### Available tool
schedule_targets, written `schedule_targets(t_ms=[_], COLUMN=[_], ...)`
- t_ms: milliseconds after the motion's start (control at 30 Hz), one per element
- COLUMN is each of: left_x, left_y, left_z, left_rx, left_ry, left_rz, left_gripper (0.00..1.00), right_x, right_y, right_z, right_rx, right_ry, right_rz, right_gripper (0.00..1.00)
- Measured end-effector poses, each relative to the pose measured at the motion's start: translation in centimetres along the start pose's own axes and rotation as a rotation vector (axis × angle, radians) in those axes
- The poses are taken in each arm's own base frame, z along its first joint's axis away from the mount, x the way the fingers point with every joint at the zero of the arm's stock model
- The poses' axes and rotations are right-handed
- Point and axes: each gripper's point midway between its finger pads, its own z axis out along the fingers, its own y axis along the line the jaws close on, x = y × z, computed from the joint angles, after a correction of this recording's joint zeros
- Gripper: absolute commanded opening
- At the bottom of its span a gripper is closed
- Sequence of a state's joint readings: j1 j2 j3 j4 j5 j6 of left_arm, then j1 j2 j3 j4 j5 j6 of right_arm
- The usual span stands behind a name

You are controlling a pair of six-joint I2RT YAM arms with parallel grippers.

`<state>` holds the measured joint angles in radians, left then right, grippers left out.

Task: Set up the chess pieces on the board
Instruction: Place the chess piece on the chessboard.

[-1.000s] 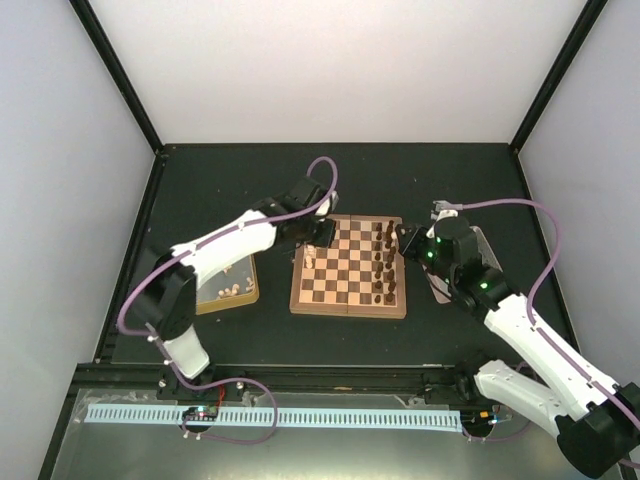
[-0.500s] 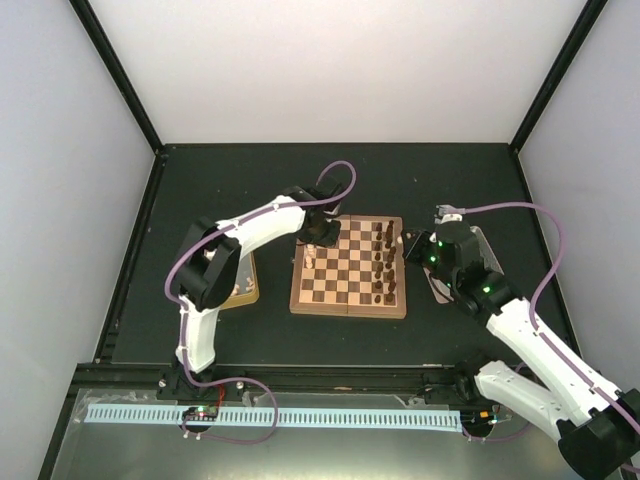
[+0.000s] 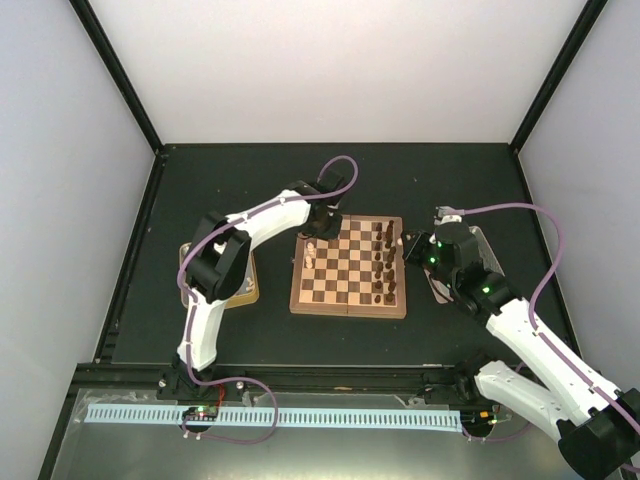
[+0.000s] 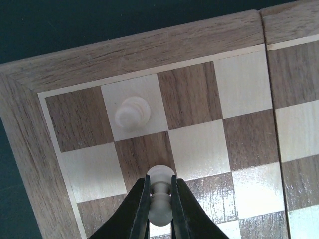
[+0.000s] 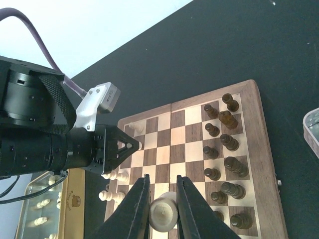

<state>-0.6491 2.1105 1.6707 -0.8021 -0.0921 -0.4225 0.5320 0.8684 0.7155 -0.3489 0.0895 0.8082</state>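
The board (image 3: 348,268) lies mid-table. Dark chess pieces (image 3: 382,262) fill its two right-hand columns; a few pale ones (image 3: 311,256) stand at its left side. My left gripper (image 3: 318,240) hovers over the board's far left corner, shut on a pale pawn (image 4: 160,196) held by the neck above a dark square. One pale pawn (image 4: 132,112) stands on a light square near that corner. My right gripper (image 3: 405,244) hangs at the board's right edge, shut on a pale piece (image 5: 163,213) whose round base faces the camera.
A gold-tan tin (image 3: 240,288) with loose pale pieces sits left of the board, partly under the left arm. A silver-grey tray (image 5: 311,132) lies right of the board beneath the right arm. Black posts frame the dark table.
The left arm has reached down and its gripper has shifted a little toward the board's far left corner with the pawn. The right gripper has drawn slightly back to the right.
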Motion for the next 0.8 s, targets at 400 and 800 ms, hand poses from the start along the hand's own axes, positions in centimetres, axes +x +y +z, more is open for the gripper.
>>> schedule_targets(t_ms=[400,800], left_x=[-0.09,-0.46], left_y=[0.65,0.72], left_z=[0.57,0.56], left_rx=[-0.025,-0.027], left_ry=[0.01,0.013], left_rz=[-0.006,-0.007], left_gripper=[0.2,0.38], right_x=[0.07,0.17], right_y=[-0.02,0.18], right_z=[-0.05,-0.21], right_rx=[0.0,-0.014], right_ry=[0.003,0.008], right_rz=[0.001,-0.002], right_gripper=[0.14,0.16])
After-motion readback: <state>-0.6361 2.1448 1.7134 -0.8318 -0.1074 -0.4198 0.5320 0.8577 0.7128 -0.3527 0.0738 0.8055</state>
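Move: The white pawn already in the left fingers is meant for the dark square in the board's second row from the far edge, second column from the left. That square's middle lies about 1 cm ahead and 1 cm left of the left hand, some 4 cm below. Another white pawn stands about 3 cm ahead and 1 cm left; two taller white pieces stand some 3 cm left, 5 and 8 cm back. From the right hand the square is roughly 9 cm ahead, 18 cm left and 18 cm below. The pawn is shifted barely half a centimetre forward and left and lowered about 1 cm onto its dark square by the left hand, fingers pointing almost straight down. The fingers start opening partway through the lowering and let go of the pawn's head, and the hand then starts to rise, by about half a centimetre, fingers still spread either side. ##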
